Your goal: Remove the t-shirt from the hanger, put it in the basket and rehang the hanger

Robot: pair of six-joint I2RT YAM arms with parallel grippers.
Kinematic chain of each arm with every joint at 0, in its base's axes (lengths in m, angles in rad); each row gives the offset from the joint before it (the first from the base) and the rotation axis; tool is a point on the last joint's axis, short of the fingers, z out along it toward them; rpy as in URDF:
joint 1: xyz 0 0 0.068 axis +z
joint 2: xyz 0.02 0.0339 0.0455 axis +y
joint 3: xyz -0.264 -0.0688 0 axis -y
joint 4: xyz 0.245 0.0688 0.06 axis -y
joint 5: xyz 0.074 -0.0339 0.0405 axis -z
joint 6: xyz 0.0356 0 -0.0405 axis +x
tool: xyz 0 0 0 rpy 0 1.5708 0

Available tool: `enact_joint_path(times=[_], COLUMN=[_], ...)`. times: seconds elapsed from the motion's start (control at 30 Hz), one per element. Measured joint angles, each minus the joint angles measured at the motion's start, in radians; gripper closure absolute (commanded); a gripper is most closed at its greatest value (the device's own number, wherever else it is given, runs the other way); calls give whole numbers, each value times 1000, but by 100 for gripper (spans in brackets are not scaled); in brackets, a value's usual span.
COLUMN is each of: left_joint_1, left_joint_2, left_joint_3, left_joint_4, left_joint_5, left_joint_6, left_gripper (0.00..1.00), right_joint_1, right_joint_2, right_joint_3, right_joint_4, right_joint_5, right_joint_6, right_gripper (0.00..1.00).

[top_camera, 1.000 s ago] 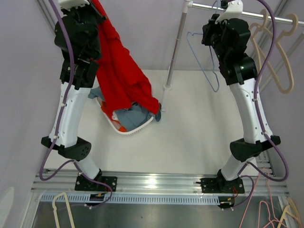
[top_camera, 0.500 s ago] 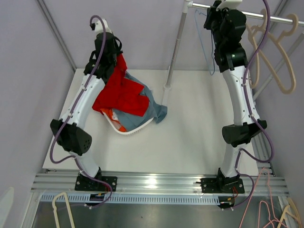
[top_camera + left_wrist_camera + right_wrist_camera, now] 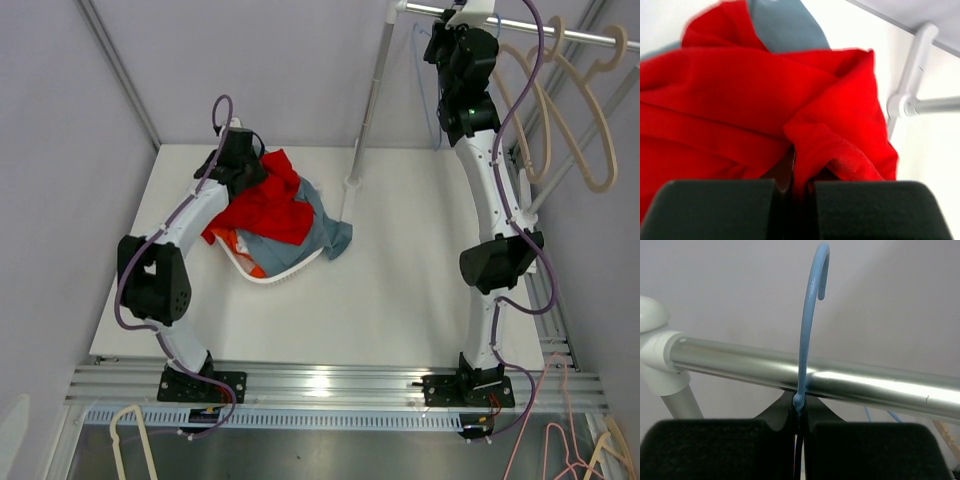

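The red t-shirt [image 3: 268,205] lies bunched on top of the white laundry basket [image 3: 262,275], off the hanger. My left gripper [image 3: 247,163] is low at the basket's far edge and shut on a fold of the shirt [image 3: 805,150]. My right gripper [image 3: 455,25] is up at the metal rail [image 3: 560,35], shut on the neck of the bare blue hanger [image 3: 805,340]. The hanger's hook [image 3: 819,265] rises past the rail [image 3: 865,382]; its thin blue frame [image 3: 425,95] hangs below the rail in the top view.
Grey-blue and orange clothes [image 3: 320,228] fill the basket under the shirt. The rack's upright pole [image 3: 365,110] stands just right of the basket, its foot [image 3: 900,102] close to my left gripper. Beige hangers [image 3: 575,110] hang on the rail to the right.
My left arm has come down from high up, lowering the red shirt onto the basket. My right arm has carried the blue hanger a short way back to the rail.
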Motion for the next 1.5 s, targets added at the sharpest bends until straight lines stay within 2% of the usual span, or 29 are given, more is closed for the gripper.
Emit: enact_joint_path(times=[0.27,0.4,0.47,0.53,0.6,0.63,0.7,0.73,0.8,0.9,1.0,1.07,1.1,1.13,1.23,1.33,1.5], left_joint_1=[-24,-13,-12,-12,-12,-12,-12,-12,-12,-12,-12,-12,-13,-15,-23,-34,-38], left_joint_2=[-40,-37,-29,-19,-12,-11,-12,-13,-20,-33,-36,-47,-62,-84,-183,-288,-398], left_joint_3=[-51,-71,-76,-77,-80,-83,-92,-97,-111,-109,-45,8,27,34,34,31,1], left_joint_4=[10,14,18,18,21,23,34,42,55,51,2,-19,-20,-20,-29,-27,-22], left_joint_5=[-3,10,18,27,41,48,58,63,68,67,63,55,48,42,15,-6,-43], left_joint_6=[1,0,0,-1,-6,-7,-9,-7,-6,0,13,27,31,38,56,67,82], left_gripper=[99,97,87,69,53,38,30,25,25,23,21,17,14,9,3,0,0], right_joint_1=[-19,-18,-17,-14,-11,-10,-10,-10,-10,-10,-9,-4,0,6,35,66,111], right_joint_2=[31,6,-13,-45,-82,-100,-127,-136,-143,-146,-157,-172,-182,-195,-240,-298,-433], right_joint_3=[-13,-121,-180,-229,-277,-301,-340,-354,-366,-366,-364,-364,-364,-364,-364,-364,-423], right_joint_4=[36,73,115,127,127,128,125,121,108,85,57,34,22,10,-32,-72,-117], right_joint_5=[-11,-13,-13,-11,-10,-10,-2,3,13,22,36,51,67,83,148,206,280], right_joint_6=[24,34,34,34,34,34,35,36,30,23,11,-3,-12,-23,-59,-76,-74], right_gripper=[100,100,100,99,92,86,76,75,74,65,54,42,32,29,18,13,9])
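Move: Over the basket's far side, the left hand still pinches a corner of the red t-shirt; the basket's middle lies about 10 cm back, 4 cm right and 12 below. The blue-grey shirt is 9 cm back and 11 right, the rack's foot 24 right and level ahead. The right hand holds a blue hanger by its stem: the rail is 3 cm ahead, 2 above, its white end joint 10 left and 4 ahead, the other blue hanger's hook 12 right and 3 ahead. Lowering the blue hanger about 5 cm, after easing slightly forward, brings its hook down over the rail; the right hand then opens, sinks a touch more and backs off some 12 cm, rising and turning slightly clockwise. The left sinks a little, opens wide to free the red t-shirt, then lifts about 20 cm up and somewhat back, fingers tipping upward. ##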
